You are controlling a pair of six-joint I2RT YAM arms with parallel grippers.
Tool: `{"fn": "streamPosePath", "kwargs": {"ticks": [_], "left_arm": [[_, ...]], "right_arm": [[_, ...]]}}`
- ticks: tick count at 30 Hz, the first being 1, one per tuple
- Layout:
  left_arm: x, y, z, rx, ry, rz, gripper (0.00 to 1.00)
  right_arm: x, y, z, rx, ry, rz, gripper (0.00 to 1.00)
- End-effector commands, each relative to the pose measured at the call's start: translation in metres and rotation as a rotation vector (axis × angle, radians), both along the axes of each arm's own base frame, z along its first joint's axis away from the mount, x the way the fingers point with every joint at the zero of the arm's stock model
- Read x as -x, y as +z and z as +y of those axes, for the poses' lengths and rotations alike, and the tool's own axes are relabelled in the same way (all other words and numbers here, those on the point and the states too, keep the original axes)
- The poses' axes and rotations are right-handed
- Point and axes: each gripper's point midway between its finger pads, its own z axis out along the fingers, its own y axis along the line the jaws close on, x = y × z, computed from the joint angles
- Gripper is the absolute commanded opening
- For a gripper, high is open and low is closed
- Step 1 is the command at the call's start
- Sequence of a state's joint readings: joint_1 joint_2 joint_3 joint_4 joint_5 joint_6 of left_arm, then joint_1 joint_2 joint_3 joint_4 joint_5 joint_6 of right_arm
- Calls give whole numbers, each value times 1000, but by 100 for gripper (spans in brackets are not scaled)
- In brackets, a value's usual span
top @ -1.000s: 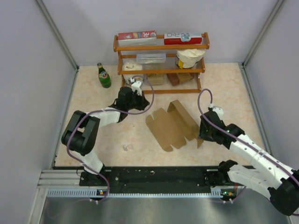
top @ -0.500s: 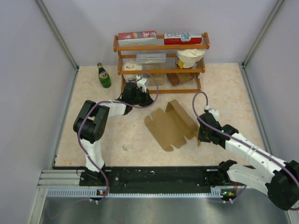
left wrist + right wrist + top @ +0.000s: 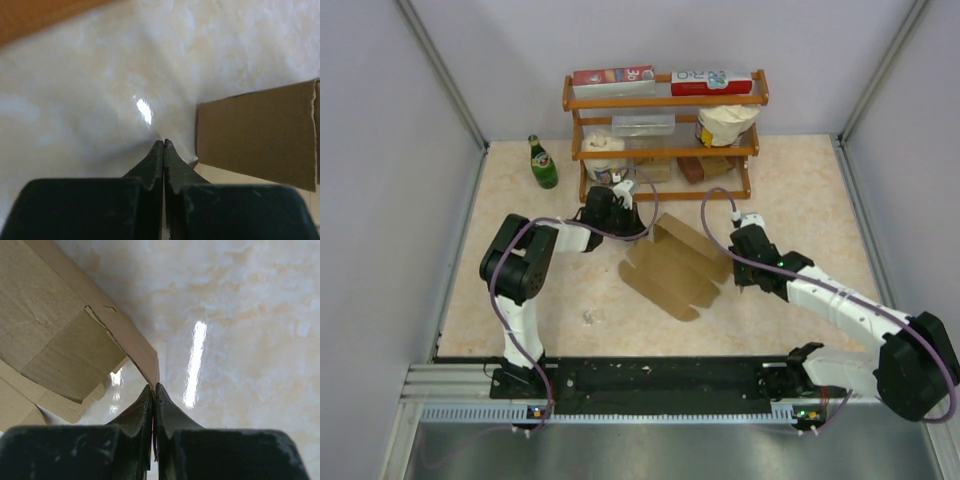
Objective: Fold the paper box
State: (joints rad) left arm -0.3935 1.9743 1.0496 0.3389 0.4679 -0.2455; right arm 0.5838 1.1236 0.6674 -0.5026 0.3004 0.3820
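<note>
The paper box (image 3: 672, 268) lies as an unfolded kraft-brown sheet in the middle of the table, its back flap standing up. My right gripper (image 3: 732, 266) is at the sheet's right edge. In the right wrist view its jaws (image 3: 154, 386) are shut on the corner of a raised flap (image 3: 132, 345) of the paper box (image 3: 50, 330). My left gripper (image 3: 640, 230) is at the sheet's back left corner. In the left wrist view it (image 3: 164, 142) is shut with nothing between its fingers, its tips just left of the box's edge (image 3: 255, 132).
A wooden shelf (image 3: 665, 140) with cartons, a bowl and blocks stands right behind the box. A green bottle (image 3: 542, 163) stands at the back left. A small scrap (image 3: 590, 316) lies on the table near the front. Grey walls close in both sides.
My right gripper has shut on the flap corner and moved left and back, sliding the sheet leftward. My left gripper has come down at the sheet's back left corner.
</note>
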Motion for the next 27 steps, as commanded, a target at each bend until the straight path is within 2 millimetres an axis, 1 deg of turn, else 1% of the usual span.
{"fn": "streamPosePath", "kwargs": {"ticks": [1, 5, 10, 12, 13, 17, 22, 25, 27], "left_arm": [[12, 19, 1, 50, 0, -34, 0], [27, 13, 4, 58, 7, -18, 0], [50, 6, 8, 79, 25, 13, 0], [60, 4, 7, 84, 25, 23, 0], [63, 6, 7, 85, 32, 22, 0], [78, 6, 9, 75, 51, 20, 0], [83, 6, 17, 37, 80, 11, 0], [83, 8, 15, 9, 75, 7, 0], [85, 7, 19, -19, 89, 13, 0]], "right_arm": [[-44, 33, 13, 33, 69, -131, 0], [-63, 37, 23, 57, 128, -138, 0], [-83, 34, 34, 102, 209, -122, 0], [-88, 30, 36, 120, 231, -108, 0], [-92, 31, 40, 120, 246, -113, 0], [-96, 27, 43, 119, 282, -112, 0], [-97, 27, 52, 78, 317, -128, 0], [-97, 28, 58, 52, 336, -134, 0], [-98, 27, 57, 61, 329, -135, 0]]}}
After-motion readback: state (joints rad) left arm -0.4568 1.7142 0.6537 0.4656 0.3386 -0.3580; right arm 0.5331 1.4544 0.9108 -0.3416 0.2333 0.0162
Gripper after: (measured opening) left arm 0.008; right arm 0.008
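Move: The left hand, fingers shut, hovers low beside the raised far wall's left end flap, whose middle is about 4 cm to its right and 1 cm back; the middle of the paper box lies roughly 9 cm right and 9 cm back. The wooden rack's front rail runs 10 cm ahead, its middle 6 cm right. The right hand already pinches the right end flap; from it the box's middle is some 16 cm left, 5 cm ahead and a little below. Forward, and somewhat left, goes the right hand, about 8.5 cm, turning some 15 degrees counter-clockwise and keeping its pinch on the box's right end flap. Meanwhile the left hand draws back about as far from the rack, easing slightly left and down, its shut fingers pushing the left end of the box back towards the robot's base. ##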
